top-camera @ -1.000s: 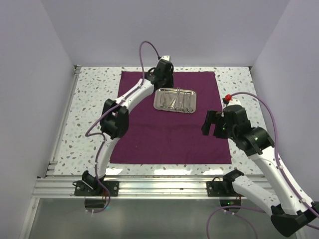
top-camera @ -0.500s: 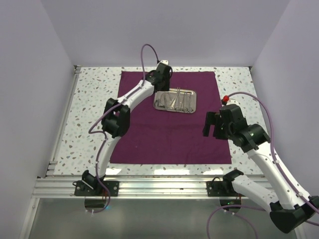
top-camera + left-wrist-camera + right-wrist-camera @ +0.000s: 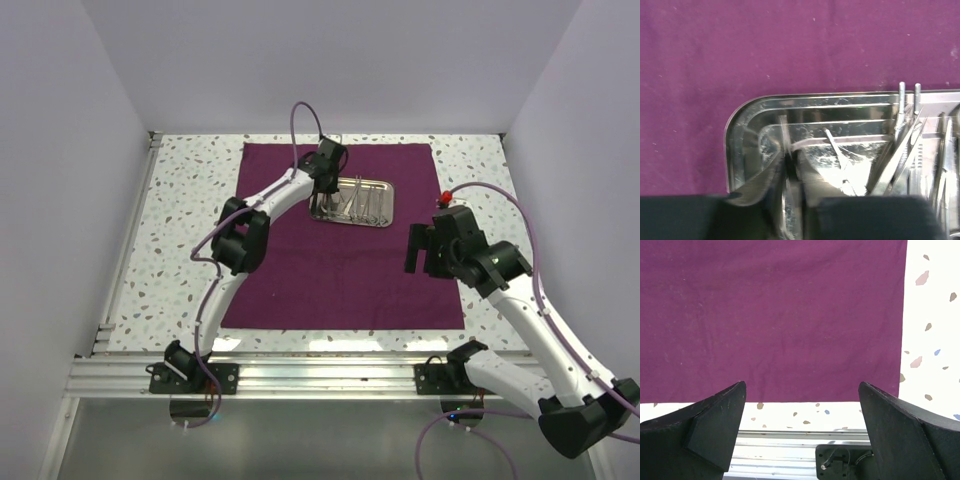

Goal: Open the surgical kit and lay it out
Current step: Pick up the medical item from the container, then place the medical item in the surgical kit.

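Note:
The dark purple cloth wrap point(image 3: 330, 270) lies spread flat on the table. The shiny steel tray point(image 3: 388, 205) sits on its far half, with thin silver forceps and scissors point(image 3: 362, 200) heaped in its right part. My left gripper point(image 3: 322, 197) reaches down into the tray's left end. In the left wrist view its jaws point(image 3: 790, 159) stand nearly together on a thin silver strip, seemingly the tweezers point(image 3: 784, 131), inside the tray point(image 3: 735, 150). More instruments point(image 3: 902, 145) lean at the right. My right gripper point(image 3: 420, 250) hovers open over the cloth's right front part point(image 3: 775, 315), holding nothing point(image 3: 802, 385).
Speckled white tabletop point(image 3: 180, 220) surrounds the cloth. An aluminium rail point(image 3: 330, 375) runs along the near edge, seen with a black arm mount point(image 3: 845, 460) in the right wrist view. Lilac walls enclose the left, back and right sides.
My left gripper has moved from behind the tray down into its left end, and its jaws have narrowed. The right arm has shifted only slightly and stays open.

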Action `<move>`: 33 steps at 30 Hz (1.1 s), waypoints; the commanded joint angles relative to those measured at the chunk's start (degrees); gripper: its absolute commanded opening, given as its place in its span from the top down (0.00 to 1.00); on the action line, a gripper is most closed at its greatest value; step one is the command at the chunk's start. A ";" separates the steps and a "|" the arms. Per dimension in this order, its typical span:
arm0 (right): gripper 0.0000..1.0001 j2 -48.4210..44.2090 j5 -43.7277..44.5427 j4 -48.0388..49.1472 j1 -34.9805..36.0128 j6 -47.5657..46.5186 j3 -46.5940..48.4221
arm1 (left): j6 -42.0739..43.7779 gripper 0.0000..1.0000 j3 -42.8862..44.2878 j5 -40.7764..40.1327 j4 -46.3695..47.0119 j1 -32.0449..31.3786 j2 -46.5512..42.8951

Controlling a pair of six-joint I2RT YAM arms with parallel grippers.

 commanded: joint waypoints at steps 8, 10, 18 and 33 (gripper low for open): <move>0.02 1.00 0.96 1.58 0.08 -2.16 1.35 | 1.03 1.00 2.43 -0.48 -1.90 0.19 0.83; 0.02 1.27 0.52 2.46 0.00 -2.25 1.35 | 1.47 1.00 3.05 -0.74 -2.25 0.19 -0.40; 0.02 3.02 -2.38 6.06 0.08 -3.39 2.58 | 1.03 1.00 -0.01 -2.67 -3.21 0.19 -16.47; 0.02 9.88 -7.30 10.72 0.08 -7.79 5.40 | -16.18 1.00 -58.63 -4.09 0.03 -2.27 -53.22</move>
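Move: The medical item, a slim pointed instrument in the tray's left end, is right between the left fingertips, its middle about 2 cm behind them and 1 cm below, at zero sideways. From that hand, a second slim instrument lies about 3 cm to the right and level ahead, the tweezers about 7 cm right and 1 cm ahead, and the tray's middle about 6 cm right and level ahead. From the right hand, the item is roughly 32 cm ahead, 21 cm left and 16 cm down. The medical item is pinched as the left fingers finish closing from a quarter open, then lifted nearly straight up. The left hand speeds up, carrying it out of the tray back some 18 cm and left about 10 cm, sinking again at the end over the bare cloth. Meanwhile the empty, wide-open right hand drifts about 5 cm forward and left above the cloth. ##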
